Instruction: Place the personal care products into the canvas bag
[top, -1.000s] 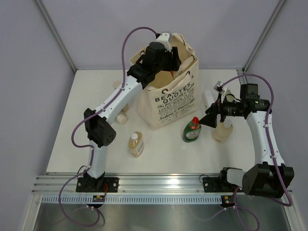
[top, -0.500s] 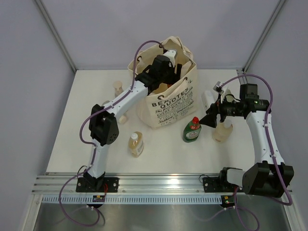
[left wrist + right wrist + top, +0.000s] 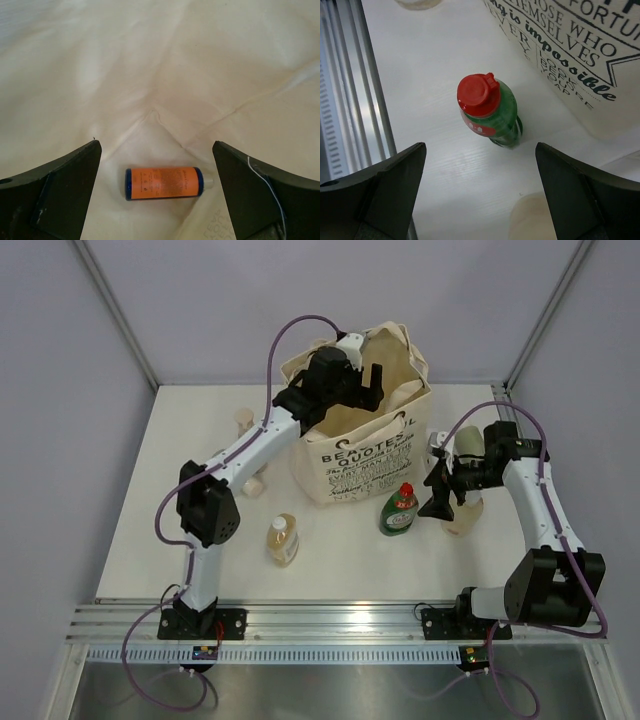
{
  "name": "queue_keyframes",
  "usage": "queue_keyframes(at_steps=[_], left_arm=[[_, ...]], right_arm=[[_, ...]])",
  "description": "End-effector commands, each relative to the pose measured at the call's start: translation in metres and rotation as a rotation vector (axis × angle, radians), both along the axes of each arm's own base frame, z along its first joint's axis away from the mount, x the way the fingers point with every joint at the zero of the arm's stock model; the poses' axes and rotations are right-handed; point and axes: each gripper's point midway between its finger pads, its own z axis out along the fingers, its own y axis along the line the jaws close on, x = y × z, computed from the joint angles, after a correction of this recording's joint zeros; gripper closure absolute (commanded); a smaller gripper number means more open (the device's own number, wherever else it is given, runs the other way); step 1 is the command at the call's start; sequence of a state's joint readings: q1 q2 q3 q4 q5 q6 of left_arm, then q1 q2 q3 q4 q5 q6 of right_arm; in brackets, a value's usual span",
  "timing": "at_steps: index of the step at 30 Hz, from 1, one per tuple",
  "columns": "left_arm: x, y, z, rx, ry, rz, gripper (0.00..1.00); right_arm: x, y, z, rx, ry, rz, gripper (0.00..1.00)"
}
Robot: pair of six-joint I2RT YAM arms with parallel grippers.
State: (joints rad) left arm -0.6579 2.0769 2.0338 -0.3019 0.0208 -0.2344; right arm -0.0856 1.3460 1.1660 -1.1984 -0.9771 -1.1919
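The cream canvas bag [image 3: 365,445] with black lettering stands open at the back middle. My left gripper [image 3: 352,380] hangs over its mouth, open and empty [image 3: 155,146]. A small orange-labelled bottle [image 3: 164,183] lies on its side on the bag's floor below the jaws. My right gripper [image 3: 440,492] is open [image 3: 480,150], pointing down just right of the upright green bottle with a red cap [image 3: 399,510] [image 3: 490,112]. A beige bottle [image 3: 458,518] [image 3: 535,220] stands under the right wrist. An amber bottle [image 3: 283,538] stands in front of the bag on the left.
Two small pale bottles [image 3: 243,420] [image 3: 255,483] stand left of the bag beside the left arm. A white tube [image 3: 436,443] sits right of the bag. The metal rail [image 3: 330,620] runs along the near edge and shows in the right wrist view [image 3: 350,100].
The bag's mouth has spread wider and shifted right. My left gripper has moved over the opening. My right gripper has swung left and down, closer to the green bottle.
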Motion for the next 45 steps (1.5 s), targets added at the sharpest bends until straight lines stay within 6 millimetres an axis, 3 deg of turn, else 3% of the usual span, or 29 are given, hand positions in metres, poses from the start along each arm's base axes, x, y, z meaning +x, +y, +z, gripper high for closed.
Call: queue_keyframes(at_steps=[1,2,5,6,8,9,10,12,13,14,15,16,17,19,20,21,23,24,26,27,30,31,35,37,40,43,45], left_arm=[[-0.026,0.018,0.1,-0.087,-0.167,-0.029,0.01],[-0.036,0.028,0.123,-0.095,-0.203,-0.024,0.01],[-0.054,0.047,0.147,-0.086,-0.241,-0.016,0.01],[-0.069,0.059,0.169,-0.105,-0.275,-0.012,0.01],[-0.084,0.073,0.175,-0.094,-0.281,-0.006,0.01],[-0.102,0.089,0.197,-0.116,-0.316,-0.001,0.01],[-0.11,0.095,0.186,-0.092,-0.293,-0.002,0.01],[-0.126,0.118,0.188,-0.075,-0.3,0.041,0.01],[-0.148,0.14,0.205,-0.095,-0.335,0.061,0.01],[-0.152,0.149,0.179,-0.05,-0.301,0.084,0.01],[-0.162,0.16,0.173,-0.04,-0.302,0.098,0.01],[-0.185,0.184,0.186,-0.069,-0.341,0.127,0.01],[-0.191,0.19,0.154,-0.045,-0.286,0.14,0.01],[-0.211,0.207,0.136,-0.067,-0.261,0.166,0.01],[-0.23,0.224,0.139,-0.13,-0.269,0.197,0.01],[-0.234,0.228,0.105,-0.109,-0.216,0.208,0.01],[-0.253,0.243,0.093,-0.172,-0.202,0.236,0.01],[-0.254,0.244,0.065,-0.155,-0.158,0.25,0.01],[-0.262,0.253,0.053,-0.205,-0.143,0.283,0.01],[-0.261,0.254,0.03,-0.196,-0.112,0.3,0.01],[-0.264,0.256,0.016,-0.278,-0.085,0.338,0.01],[-0.264,0.255,0.001,-0.295,-0.047,0.353,0.01],[-0.265,0.252,-0.011,-0.331,-0.023,0.353,0.01],[-0.265,0.253,-0.012,-0.311,-0.02,0.355,0.01],[-0.266,0.253,-0.015,-0.282,-0.005,0.352,0.01],[-0.268,0.252,-0.015,-0.278,0.003,0.341,0.01],[-0.27,0.251,-0.018,-0.272,0.01,0.329,0.01]], right_arm=[[-0.001,-0.005,-0.009,-0.08,-0.196,0.191,0.0],[0.001,-0.005,-0.011,-0.089,-0.209,0.206,0.01],[0.007,-0.005,-0.016,-0.09,-0.223,0.257,0.01],[0.007,-0.002,-0.021,-0.076,-0.211,0.282,0.01],[0.005,0.002,-0.026,-0.068,-0.223,0.332,0.01],[0.006,0.004,-0.031,-0.068,-0.212,0.342,0.0],[0.007,0.008,-0.035,-0.071,-0.221,0.363,0.01],[0.008,0.013,-0.04,-0.068,-0.228,0.379,0.0],[0.011,0.013,-0.041,-0.067,-0.238,0.372,0.0],[0.01,0.021,-0.041,-0.06,-0.243,0.396,0.01],[0.009,0.024,-0.041,-0.05,-0.23,0.388,0.0],[0.013,0.026,-0.042,-0.05,-0.249,0.388,0.01],[0.013,0.029,-0.042,-0.049,-0.251,0.393,0.01],[0.015,0.032,-0.045,-0.055,-0.248,0.39,0.0],[0.015,0.034,-0.046,-0.055,-0.247,0.395,0.0],[0.014,0.035,-0.048,-0.047,-0.231,0.388,0.0],[0.012,0.039,-0.05,-0.037,-0.234,0.398,0.03],[0.008,0.04,-0.054,-0.034,-0.23,0.412,0.05],[0.004,0.043,-0.058,-0.031,-0.22,0.422,0.1],[0.001,0.043,-0.06,-0.03,-0.211,0.423,0.12],[0.0,0.043,-0.066,-0.032,-0.212,0.416,0.19],[0.0,0.044,-0.066,-0.029,-0.212,0.416,0.21],[-0.003,0.05,-0.057,0.028,-0.2,0.414,0.42],[-0.005,0.055,-0.047,0.067,-0.197,0.411,0.62],[-0.011,0.058,-0.039,0.099,-0.188,0.409,0.79],[-0.021,0.061,-0.025,0.138,-0.168,0.395,0.92],[-0.031,0.065,-0.003,0.187,-0.114,0.353,0.96]])
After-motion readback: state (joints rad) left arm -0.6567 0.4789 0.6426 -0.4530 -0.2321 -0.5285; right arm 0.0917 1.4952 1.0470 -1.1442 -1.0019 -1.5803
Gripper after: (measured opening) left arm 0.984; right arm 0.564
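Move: The right hand's green bottle stands about 5 cm to its left, level fore and aft, middle some 11 cm below; the tan bottle is 10 cm right and 11 below, the canvas bag 17 ahead, 20 left and 3 below. From the left hand the amber bottle lies roughly 29 cm back, 20 left and 19 below; the pale green bottle 14 back, 32 left and 23 below. The right sinks 7 cm leftwards, pinches the green bottle; the open left arcs back-left towards the amber bottle. ##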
